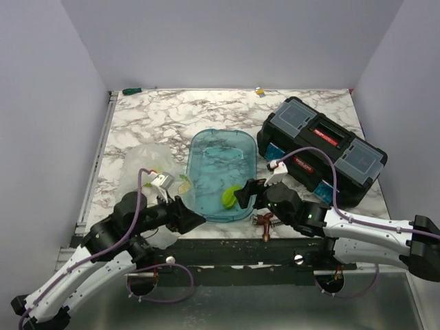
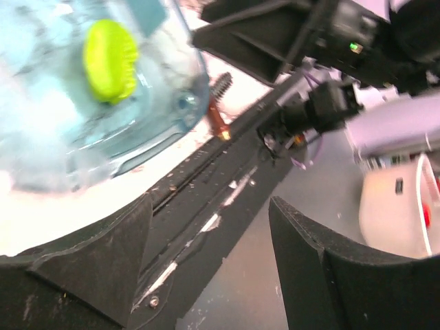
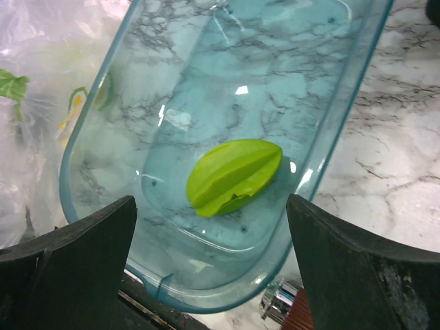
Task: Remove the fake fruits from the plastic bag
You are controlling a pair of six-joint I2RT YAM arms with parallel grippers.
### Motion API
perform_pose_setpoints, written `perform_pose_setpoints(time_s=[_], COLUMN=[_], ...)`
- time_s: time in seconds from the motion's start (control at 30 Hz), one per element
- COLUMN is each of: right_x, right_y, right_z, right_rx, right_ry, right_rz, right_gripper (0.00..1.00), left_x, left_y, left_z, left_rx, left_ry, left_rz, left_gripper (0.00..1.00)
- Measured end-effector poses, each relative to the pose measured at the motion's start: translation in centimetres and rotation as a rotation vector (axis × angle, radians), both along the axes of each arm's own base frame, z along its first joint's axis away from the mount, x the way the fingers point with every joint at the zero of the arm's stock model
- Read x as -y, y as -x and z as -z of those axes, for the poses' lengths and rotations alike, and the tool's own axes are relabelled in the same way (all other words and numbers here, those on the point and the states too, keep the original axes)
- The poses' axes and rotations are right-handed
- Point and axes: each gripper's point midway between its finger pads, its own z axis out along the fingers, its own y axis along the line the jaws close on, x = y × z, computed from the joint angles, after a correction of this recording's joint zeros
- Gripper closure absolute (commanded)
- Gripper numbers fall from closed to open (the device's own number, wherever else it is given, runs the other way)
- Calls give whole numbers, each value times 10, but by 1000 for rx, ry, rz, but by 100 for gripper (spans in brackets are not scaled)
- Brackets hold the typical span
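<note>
A ribbed light green fake fruit (image 1: 231, 196) (image 3: 234, 175) (image 2: 110, 60) lies in the near end of the teal tray (image 1: 218, 148). The crinkled clear plastic bag (image 1: 146, 163) (image 3: 31, 103) lies left of the tray, with green and yellow shapes (image 3: 75, 110) showing faintly through it. My right gripper (image 1: 249, 192) (image 3: 210, 206) hangs open just above the tray's near right corner, with the green fruit beyond its fingers. My left gripper (image 1: 190, 218) (image 2: 210, 206) is open and empty at the table's front edge, between bag and tray.
A black toolbox (image 1: 322, 148) stands right of the tray. A copper-coloured fitting (image 1: 265, 224) (image 2: 217, 118) lies by the front edge near the tray's corner. A green-handled tool (image 1: 132, 90) and a small yellow item (image 1: 260, 90) lie at the back wall.
</note>
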Motion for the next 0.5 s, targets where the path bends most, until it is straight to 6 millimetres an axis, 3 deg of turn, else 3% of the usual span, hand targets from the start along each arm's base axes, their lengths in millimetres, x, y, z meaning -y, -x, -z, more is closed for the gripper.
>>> perform_pose_setpoints(time_s=[0.1,0.33,0.5], right_x=[-7,-37,-57], right_y=[0,4,9], right_z=[-1,1,3], right_rx=[1,-6,-22], right_ry=[-16,-45,-64], right_rz=[-22,-124,-200], right_gripper=[7,7,7], left_x=[-24,-62,-91], left_y=[-6,-26,-40], left_z=[18,21,55], left_rx=[-36,-61,-256], left_ry=[14,17,-152], left_rz=[-164,-438,-700], left_gripper=[34,35,36])
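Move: From the left hand, the plastic bag's middle lies about 19 cm left, 12 cm ahead and 16 cm below; the green fake fruit in the tray is some 10 cm right and 12 cm ahead. From the right hand, that bag is roughly 33 cm left and 4 cm ahead, about 10 cm lower. The green fruit is much nearer it, about 5 cm left and 4 cm ahead, and the hammer lies some 8 cm right and 8 cm back. The empty left hand swings back to the plastic bag, going left about 9 cm while sinking and reaching some 4 cm forward, the drop coming mostly late, as its wrist turns some 40 degrees counter-clockwise so the open fingers come round from pointing right to more forward and tip down. The right hand, wide open, travels nearly level to the left across the tray's near part towards the bag, past above the green fruit, turning slightly counter-clockwise. ##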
